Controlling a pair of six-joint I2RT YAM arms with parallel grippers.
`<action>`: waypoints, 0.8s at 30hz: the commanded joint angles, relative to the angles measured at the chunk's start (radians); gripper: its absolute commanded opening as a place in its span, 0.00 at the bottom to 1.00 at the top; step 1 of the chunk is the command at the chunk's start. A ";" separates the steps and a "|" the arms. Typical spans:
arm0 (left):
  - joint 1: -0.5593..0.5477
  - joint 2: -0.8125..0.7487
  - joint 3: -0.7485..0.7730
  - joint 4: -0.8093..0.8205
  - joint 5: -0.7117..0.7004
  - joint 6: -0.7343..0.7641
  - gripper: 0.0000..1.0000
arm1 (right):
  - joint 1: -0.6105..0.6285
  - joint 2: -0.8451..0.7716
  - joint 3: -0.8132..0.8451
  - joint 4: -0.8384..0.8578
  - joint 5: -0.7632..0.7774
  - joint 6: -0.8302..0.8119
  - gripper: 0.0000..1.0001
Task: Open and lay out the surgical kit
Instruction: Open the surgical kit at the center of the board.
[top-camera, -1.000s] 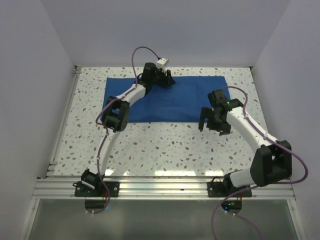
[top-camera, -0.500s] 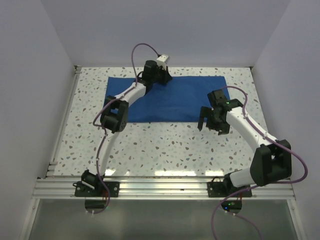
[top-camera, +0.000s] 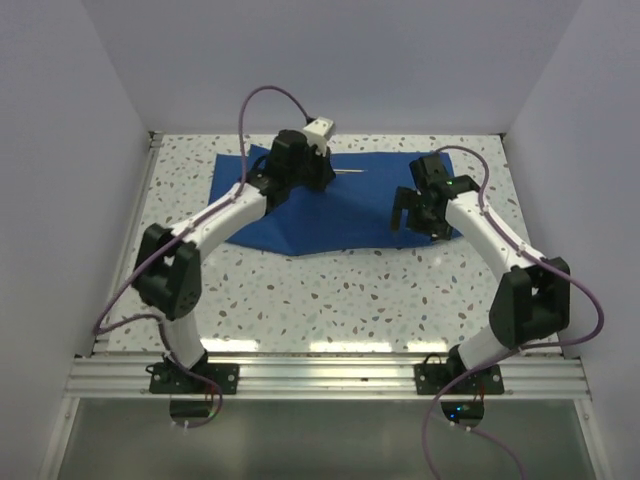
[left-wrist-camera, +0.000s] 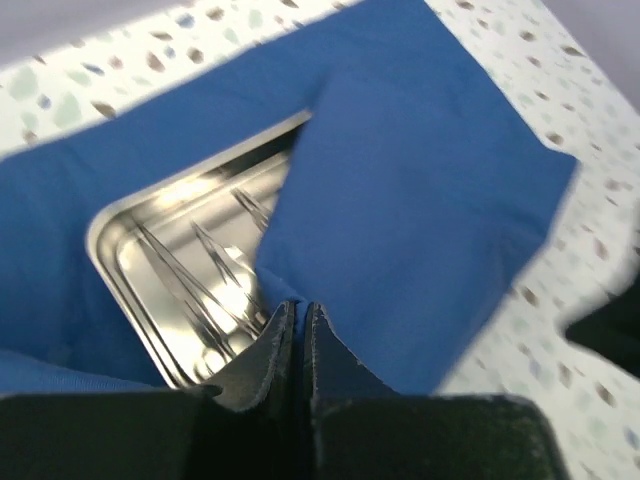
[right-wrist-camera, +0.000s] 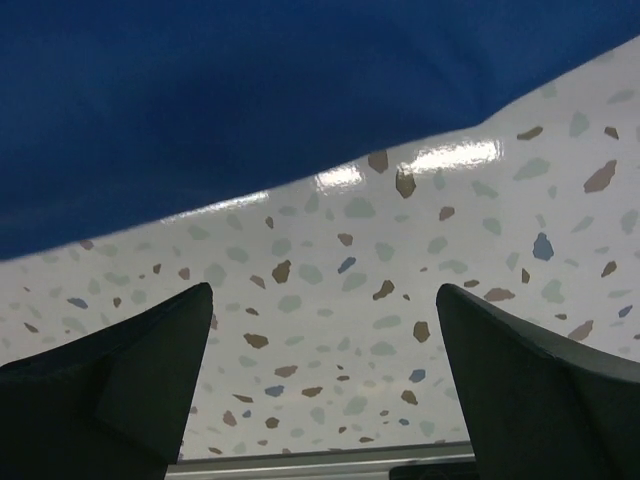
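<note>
The royal-blue cloth wrap (top-camera: 345, 215) lies across the far half of the table. My left gripper (top-camera: 320, 178) is shut on a fold of it (left-wrist-camera: 300, 305) and holds a flap (left-wrist-camera: 420, 190) raised. Under that flap the shiny steel tray (left-wrist-camera: 108, 240) is uncovered, with thin steel instruments (left-wrist-camera: 205, 275) lying in it. From above only a sliver of the tray (top-camera: 350, 172) shows. My right gripper (top-camera: 415, 225) hangs open over the cloth's right front edge (right-wrist-camera: 250, 90). Nothing is between its fingers (right-wrist-camera: 150, 370).
The speckled terrazzo table (top-camera: 330, 290) stretches from the cloth to the aluminium rail (top-camera: 320, 370) at the near edge. White walls close the left, far and right sides. The rail (right-wrist-camera: 320, 462) also shows low in the right wrist view.
My left gripper shut on the cloth and drew a flap back and up, baring the tray. The cloth's front edge went crooked. My right arm moved farther out over the cloth's right side.
</note>
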 joint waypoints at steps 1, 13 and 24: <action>-0.104 -0.318 -0.181 -0.117 -0.019 -0.080 0.00 | 0.002 0.034 0.098 0.058 0.043 -0.016 0.99; -0.513 -1.064 -0.800 -0.745 -0.115 -0.508 1.00 | 0.001 0.174 0.135 0.217 -0.015 0.114 0.99; -0.499 -0.750 -0.509 -0.738 -0.619 -0.442 1.00 | 0.047 0.166 0.163 0.406 -0.283 0.038 0.99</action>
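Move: Holding the cloth flap in shut fingers, the left hand has the table's near edge about 42 cm back and 18 cm down. The metal tray lies some 5 cm ahead of this hand, 2 cm to its right and 17 cm below; the cloth's near corner is 12 cm back, 10 cm left. From the empty right hand the tray is about 17 cm ahead, 18 cm left and 9 cm down. Sweeping the pinched flap fast straight back from the tray towards the table's near edge, the left hand goes about 38 cm, opens wide on the way and lets go; it tips down some 30 degrees, then swings 10 cm left, dipping a little, and eases forward again. Meanwhile the open right hand goes about 8 cm forward, then 6 cm left, towards the tray's right end. ##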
